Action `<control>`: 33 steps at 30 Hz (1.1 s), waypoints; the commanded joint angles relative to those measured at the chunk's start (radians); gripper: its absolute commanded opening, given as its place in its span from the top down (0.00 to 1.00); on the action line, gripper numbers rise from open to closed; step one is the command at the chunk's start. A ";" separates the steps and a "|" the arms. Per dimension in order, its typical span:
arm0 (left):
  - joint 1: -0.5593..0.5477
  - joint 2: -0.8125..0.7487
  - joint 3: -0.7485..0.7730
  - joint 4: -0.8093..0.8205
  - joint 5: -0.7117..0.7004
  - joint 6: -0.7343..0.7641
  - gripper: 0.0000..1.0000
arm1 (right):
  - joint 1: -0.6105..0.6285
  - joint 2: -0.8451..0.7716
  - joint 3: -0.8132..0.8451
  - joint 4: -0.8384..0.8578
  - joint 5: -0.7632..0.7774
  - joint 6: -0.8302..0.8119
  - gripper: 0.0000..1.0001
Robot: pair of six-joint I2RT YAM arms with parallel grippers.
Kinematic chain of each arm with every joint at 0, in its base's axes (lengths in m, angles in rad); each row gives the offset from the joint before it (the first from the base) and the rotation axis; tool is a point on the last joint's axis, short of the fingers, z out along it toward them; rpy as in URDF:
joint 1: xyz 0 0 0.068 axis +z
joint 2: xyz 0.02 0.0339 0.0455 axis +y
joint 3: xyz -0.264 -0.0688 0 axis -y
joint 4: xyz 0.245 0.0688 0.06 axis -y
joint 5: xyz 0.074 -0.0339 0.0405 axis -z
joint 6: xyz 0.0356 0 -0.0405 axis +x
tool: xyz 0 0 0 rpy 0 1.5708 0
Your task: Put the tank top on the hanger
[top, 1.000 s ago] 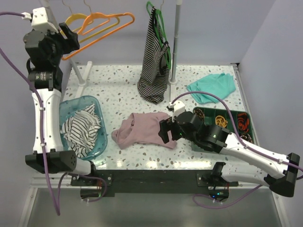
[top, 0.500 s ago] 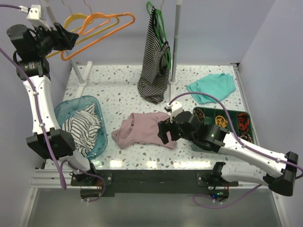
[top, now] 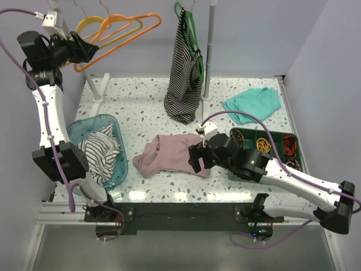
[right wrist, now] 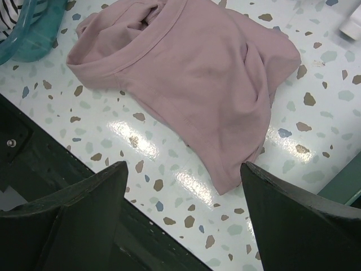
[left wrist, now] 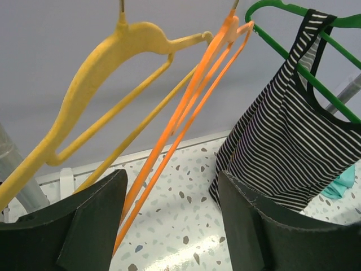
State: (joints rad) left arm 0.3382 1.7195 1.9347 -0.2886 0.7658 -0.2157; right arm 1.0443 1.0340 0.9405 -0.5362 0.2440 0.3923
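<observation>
The pink tank top (top: 169, 155) lies crumpled on the table's middle front; it also fills the right wrist view (right wrist: 192, 73). My right gripper (top: 197, 159) is open, low at the top's right edge, with its lower corner below the fingers (right wrist: 183, 195). The orange hanger (top: 121, 33) hangs on the rail at the back left, next to a yellow hanger (top: 89, 23). My left gripper (top: 84, 48) is raised at the orange hanger's lower left end and is open; the orange bars (left wrist: 169, 141) run between its fingers beside the left one, contact unclear.
A green hanger (top: 189, 22) carries a striped top (top: 185, 79) by the rack pole (top: 210, 51). A teal basket (top: 113, 164) with striped cloth stands front left. A teal cloth (top: 254, 104) lies back right. A dark tray (top: 296, 149) of small items sits at the right.
My left arm has swung its wrist down along the orange hanger's lower end. The right gripper has stayed still at the tank top's edge.
</observation>
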 commanded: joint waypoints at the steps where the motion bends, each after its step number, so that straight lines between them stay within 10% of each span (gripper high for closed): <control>1: 0.002 0.031 0.056 0.028 0.030 0.010 0.30 | -0.001 0.003 0.001 0.010 0.017 -0.004 0.15; 33: -0.100 -0.077 -0.066 -0.014 -0.152 0.110 0.57 | -0.003 -0.040 -0.046 0.012 0.008 0.026 0.15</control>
State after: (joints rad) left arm 0.2657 1.6772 1.8664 -0.2779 0.7258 -0.1776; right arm 1.0443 1.0214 0.8936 -0.5377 0.2436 0.4057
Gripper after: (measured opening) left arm 0.446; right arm 0.848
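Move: Just ahead and to the right of the left hand hangs the orange hanger, its middle about 5 cm forward, 7 cm right and slightly above; its near arm passes beside the left fingertip. The yellow hanger is some 6 cm ahead and 1 cm to the left. The striped tank top hangs about 12 cm ahead, 27 cm right and 8 cm lower. From the right hand, the orange hanger is roughly 36 cm ahead, 30 cm left and 26 cm up. Easing about 1 cm forward and 2 cm down, the left hand brings its open fingers astride the near arm of the orange hanger, then sweeps about 3 cm right and lifts slightly at the end. The fingers close partway, the left one taking the hanger's arm rightward with it, the wrist keeping nearly its attitude. ##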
